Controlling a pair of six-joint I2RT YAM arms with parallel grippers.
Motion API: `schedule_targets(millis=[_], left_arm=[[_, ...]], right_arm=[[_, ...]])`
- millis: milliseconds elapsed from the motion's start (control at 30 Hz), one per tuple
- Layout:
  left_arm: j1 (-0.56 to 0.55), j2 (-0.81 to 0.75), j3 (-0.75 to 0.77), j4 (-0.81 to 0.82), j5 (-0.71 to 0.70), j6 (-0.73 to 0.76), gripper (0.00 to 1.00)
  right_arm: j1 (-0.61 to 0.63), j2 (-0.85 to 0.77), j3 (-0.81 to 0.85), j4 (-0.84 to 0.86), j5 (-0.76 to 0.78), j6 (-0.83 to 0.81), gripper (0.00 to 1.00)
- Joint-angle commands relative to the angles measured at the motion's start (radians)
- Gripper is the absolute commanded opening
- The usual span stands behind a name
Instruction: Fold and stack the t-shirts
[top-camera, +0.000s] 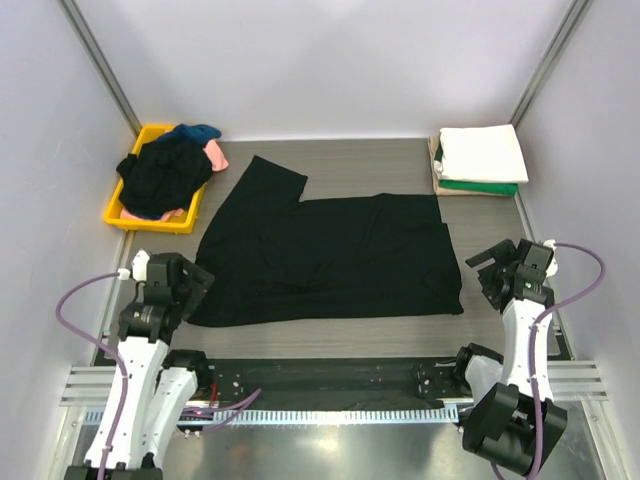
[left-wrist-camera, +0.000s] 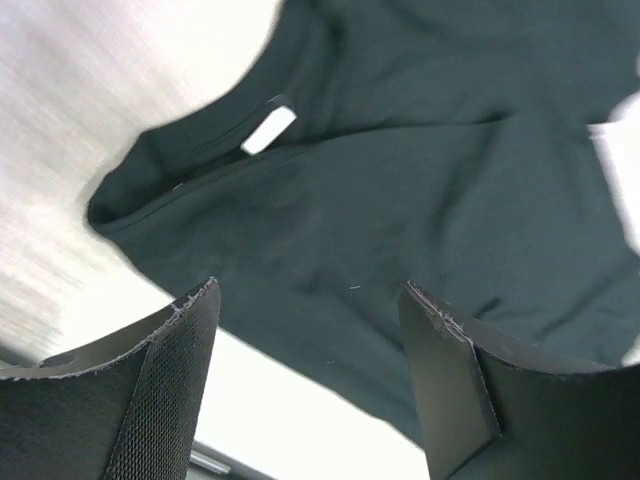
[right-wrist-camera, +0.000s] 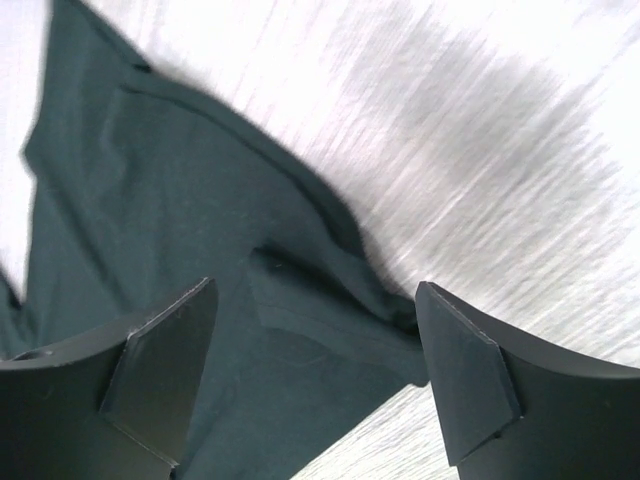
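Observation:
A large black t-shirt (top-camera: 330, 260) lies spread flat across the middle of the table, one sleeve reaching toward the back left. My left gripper (top-camera: 195, 278) hovers open at the shirt's left edge; its wrist view shows the collar with a white label (left-wrist-camera: 268, 130) beyond the open gripper (left-wrist-camera: 310, 300). My right gripper (top-camera: 490, 268) stands open just off the shirt's right edge, and the right wrist view has the gripper (right-wrist-camera: 315, 300) open above the shirt's hem corner (right-wrist-camera: 330, 320). Neither holds cloth. Folded t-shirts are stacked at the back right, a white one (top-camera: 482, 152) on a green one (top-camera: 480, 186).
A yellow tray (top-camera: 150, 222) at the back left holds a crumpled heap of shirts: black (top-camera: 165, 175), blue (top-camera: 197, 131) and pink (top-camera: 217, 157). Walls close in the table on three sides. The arms' bases and a metal rail (top-camera: 330, 378) run along the near edge.

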Motion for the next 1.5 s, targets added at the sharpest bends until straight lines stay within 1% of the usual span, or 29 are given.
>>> schedule_targets(millis=[0, 100, 200, 233, 367, 433, 567, 600, 633, 667, 700, 733, 767, 833, 867, 900, 933, 967, 1000, 1033, 1067, 1100, 1133, 1167, 1200, 1233, 1300, 1367, 1467], left_arm=[[0.006, -0.063, 0.050, 0.048, -0.020, 0.045, 0.73], [0.006, -0.005, 0.036, 0.071, -0.005, 0.086, 0.71], [0.001, 0.119, 0.014, 0.155, 0.053, 0.115, 0.65], [-0.003, 0.148, 0.011, 0.183, 0.064, 0.122, 0.65], [-0.046, 0.322, 0.040, 0.300, 0.085, 0.172, 0.64], [-0.055, 0.398, 0.124, 0.340, 0.092, 0.218, 0.64], [-0.061, 0.659, 0.327, 0.384, 0.099, 0.304, 0.65], [-0.061, 0.714, 0.368, 0.407, 0.099, 0.321, 0.65], [-0.063, 0.768, 0.475, 0.412, 0.098, 0.356, 0.65], [-0.063, 0.819, 0.526, 0.418, 0.093, 0.370, 0.65], [-0.063, 0.944, 0.590, 0.426, 0.095, 0.381, 0.65], [-0.063, 1.004, 0.649, 0.427, 0.095, 0.395, 0.66], [-0.063, 1.078, 0.777, 0.435, 0.102, 0.405, 0.66], [-0.063, 1.297, 0.925, 0.443, 0.130, 0.421, 0.66], [-0.061, 1.374, 1.112, 0.438, 0.153, 0.442, 0.66], [-0.061, 1.537, 1.210, 0.400, 0.171, 0.448, 0.66], [-0.063, 1.614, 1.335, 0.369, 0.177, 0.459, 0.66], [-0.061, 1.688, 1.542, 0.342, 0.184, 0.476, 0.66], [-0.060, 1.775, 1.661, 0.300, 0.229, 0.487, 0.66], [-0.060, 1.913, 1.759, 0.292, 0.262, 0.506, 0.67], [-0.058, 1.986, 1.843, 0.288, 0.288, 0.517, 0.68], [-0.057, 2.040, 1.989, 0.283, 0.291, 0.516, 0.71], [-0.057, 2.115, 2.022, 0.289, 0.279, 0.510, 0.71], [-0.051, 2.129, 2.025, 0.304, 0.262, 0.501, 0.72], [-0.048, 2.132, 2.004, 0.358, 0.251, 0.485, 0.72], [-0.045, 2.131, 1.934, 0.389, 0.251, 0.456, 0.72], [-0.040, 2.138, 1.903, 0.429, 0.257, 0.441, 0.72], [-0.045, 2.163, 1.913, 0.418, 0.265, 0.448, 0.72], [-0.040, 2.166, 1.903, 0.401, 0.308, 0.435, 0.67]], right_arm=[[0.004, -0.045, 0.043, 0.033, -0.070, 0.000, 0.85], [0.042, -0.043, 0.063, 0.050, -0.095, -0.030, 0.85], [0.164, 0.017, 0.080, 0.076, -0.060, -0.062, 0.84], [0.256, 0.040, 0.088, 0.081, -0.035, -0.067, 0.84], [0.399, 0.186, 0.151, 0.140, 0.048, -0.085, 0.84], [0.424, 0.282, 0.197, 0.157, 0.059, -0.104, 0.83], [0.473, 0.473, 0.425, 0.124, 0.103, -0.180, 0.83], [0.475, 0.506, 0.465, 0.119, 0.147, -0.209, 0.84], [0.478, 0.537, 0.500, 0.105, 0.167, -0.217, 0.84], [0.476, 0.598, 0.570, 0.079, 0.180, -0.223, 0.84], [0.476, 0.622, 0.601, 0.067, 0.186, -0.228, 0.84], [0.476, 0.643, 0.628, 0.059, 0.165, -0.228, 0.84], [0.478, 0.660, 0.666, 0.052, 0.145, -0.227, 0.84], [0.496, 0.663, 0.686, 0.050, 0.120, -0.231, 0.84], [0.507, 0.660, 0.694, 0.049, 0.122, -0.233, 0.84], [0.513, 0.646, 0.695, 0.047, 0.122, -0.239, 0.84], [0.524, 0.637, 0.692, 0.044, 0.122, -0.245, 0.84], [0.525, 0.626, 0.680, 0.039, 0.122, -0.253, 0.84], [0.527, 0.602, 0.669, 0.038, 0.097, -0.254, 0.84], [0.530, 0.587, 0.656, 0.038, 0.082, -0.256, 0.85], [0.533, 0.573, 0.628, 0.039, 0.068, -0.260, 0.85], [0.536, 0.562, 0.616, 0.038, 0.059, -0.260, 0.85], [0.536, 0.536, 0.603, 0.038, 0.056, -0.260, 0.85], [0.537, 0.527, 0.585, 0.038, 0.050, -0.259, 0.85], [0.539, 0.514, 0.579, 0.039, 0.034, -0.257, 0.85], [0.539, 0.501, 0.573, 0.038, 0.034, -0.259, 0.85], [0.539, 0.491, 0.563, 0.039, 0.043, -0.265, 0.85], [0.539, 0.494, 0.567, 0.039, 0.077, -0.268, 0.86], [0.539, 0.537, 0.579, 0.049, 0.103, -0.270, 0.86]])
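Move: The black t-shirt's sleeve end is far out: its far-left corner lies about 49 cm ahead of the left hand, 10 cm to its right and 11 cm lower. The sleeve's other corner is some 7 cm nearer and 17 cm farther right, and the yellow basket stands 40 cm ahead and 16 cm left of that hand. The shirt's far-right corner is about 32 cm ahead, 10 cm left and 8 cm below the right hand; the folded stack stands 43 cm ahead and 4 cm right. To the sleeve's far-left corner the left hand sweeps forward nearly 50 cm and a little right, past the basket, turning some 30 degrees clockwise and sinking at the end with open fingers around the corner; contact can't be seen. Over the shirt's right part the right hand travels forward and left, rising and turning counter-clockwise, then eases back a few centimetres, open. ##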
